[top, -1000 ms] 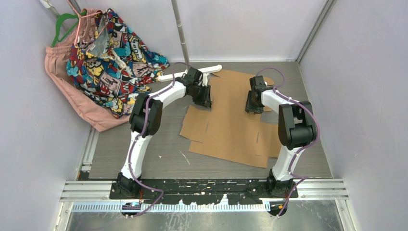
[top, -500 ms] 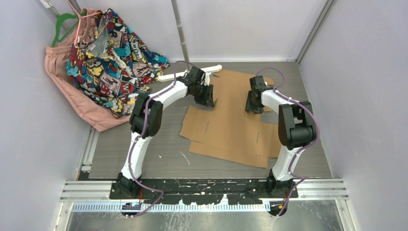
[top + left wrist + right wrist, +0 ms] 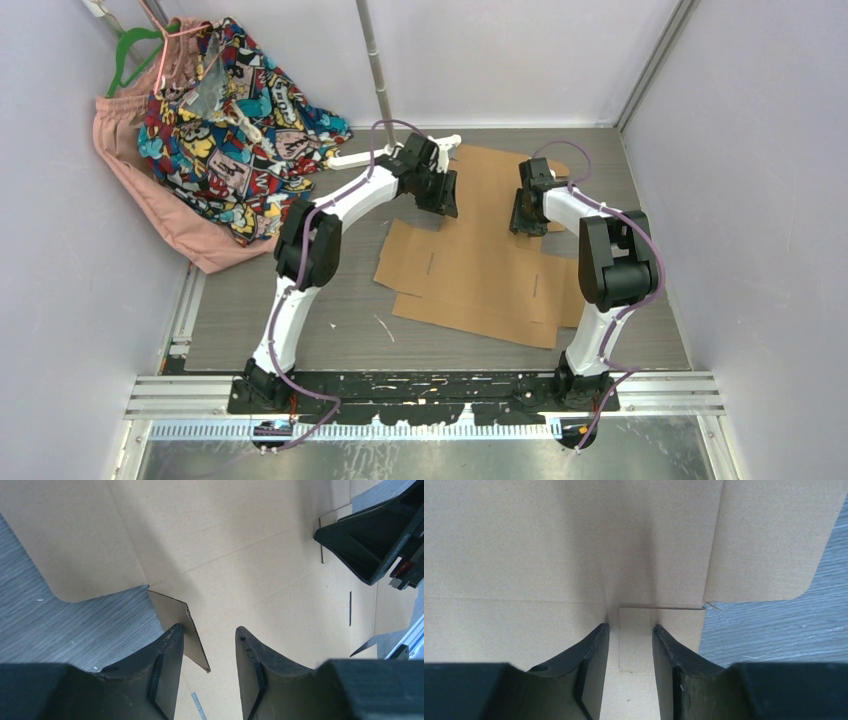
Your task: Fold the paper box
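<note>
The paper box (image 3: 480,270) is a brown die-cut cardboard sheet lying unfolded on the table. My left gripper (image 3: 443,200) hovers over its far left part. In the left wrist view the gripper (image 3: 207,636) is open. A small raised flap (image 3: 172,607) stands between the jaws, close beside the left finger and clear of the right one. My right gripper (image 3: 524,222) points down on the sheet's far right part. In its wrist view it (image 3: 630,628) is open over flat cardboard (image 3: 549,545), with nothing gripped. Its black fingers (image 3: 370,545) show in the left wrist view.
A heap of patterned and pink clothes (image 3: 220,120) with a green hanger (image 3: 130,50) fills the back left corner. A white stand foot lies by the sheet's far edge. A metal pole (image 3: 375,60) stands behind. Walls close three sides.
My left gripper has shifted right and slightly farther, and its jaws have widened around the flap. The right arm and the sheet have not moved.
</note>
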Robot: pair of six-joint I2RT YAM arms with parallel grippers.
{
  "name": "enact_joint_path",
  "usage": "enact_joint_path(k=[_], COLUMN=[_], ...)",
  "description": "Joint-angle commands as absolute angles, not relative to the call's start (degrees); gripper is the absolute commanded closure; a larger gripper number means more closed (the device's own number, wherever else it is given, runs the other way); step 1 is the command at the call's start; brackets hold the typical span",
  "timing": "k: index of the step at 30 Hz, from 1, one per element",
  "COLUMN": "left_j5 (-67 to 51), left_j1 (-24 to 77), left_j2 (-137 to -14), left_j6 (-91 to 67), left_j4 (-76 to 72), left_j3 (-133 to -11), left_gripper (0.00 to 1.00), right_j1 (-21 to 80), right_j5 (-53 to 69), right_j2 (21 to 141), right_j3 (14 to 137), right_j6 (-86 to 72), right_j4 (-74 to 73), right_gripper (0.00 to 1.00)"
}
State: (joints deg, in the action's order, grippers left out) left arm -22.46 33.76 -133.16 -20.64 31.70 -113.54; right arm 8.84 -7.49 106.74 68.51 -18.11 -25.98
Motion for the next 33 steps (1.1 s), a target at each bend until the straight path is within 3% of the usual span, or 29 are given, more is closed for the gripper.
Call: enact_joint_path(k=[1, 12, 18, 27, 30, 33], left_j5=[-22.61, -22.24, -21.33, -20.49, -19.82, -18.66], left_j1=[34.6, 35.82, 36.16, 37.34, 37.82, 38.2], left_j2=[-133.59, -135.75, -137.09, -139.61, -140.1, -140.71], left_j6=[-20.82, -20.92, -20.74, -20.66, -20.45, -19.81], left_j4=[32.1, 32.69, 33.36, 34.06, 34.34, 35.31], left_j3=[-116.91, -118.63, -119.27, -122.08, -122.61, -123.49], left_gripper=[0.56, 0.56, 0.49, 0.46, 0.34, 0.33], right_j1=[9.65, 9.68, 9.66, 9.65, 9.62, 9.65], right_j5=[-3.74, -3.62, -3.6, -3.57, -3.58, -3.58], right_j2=[108.28, 108.46, 108.37, 108.37, 108.45, 108.52], right_j3=[66.03, 66.02, 66.01, 66.49, 66.58, 66.59], right_j6=[-19.07, -18.9, -18.87, -18.63, -18.59, -18.63], right_j4=[-27.98, -27.82, -27.82, -28.21, -28.31, -28.31], right_gripper=[0.57, 0.57, 0.57, 0.57, 0.57, 0.57])
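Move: The raised small tab on the box's left edge stands against the left hand's outer finger, its middle about 2 cm to the left of the hand point, 1 cm ahead and 2 cm below. The far-left flap lies some 8 cm ahead and 2 cm left of that hand; the near-left flap 10 cm back and 9 cm left; the right tab about 6 cm back and 17 cm right. From the right hand, the raised tab is roughly 17 cm left and 4 cm ahead. The raised tab is pushed inward over the board by the left hand's outer finger, already against its outer face: the hand goes about 2.5 cm right, rises a touch, then sinks to end 1.5 cm lower. Its fingers spread wider towards the end while the wrist barely turns. The right hand stays put over the already folded right tab, fingers half open. ##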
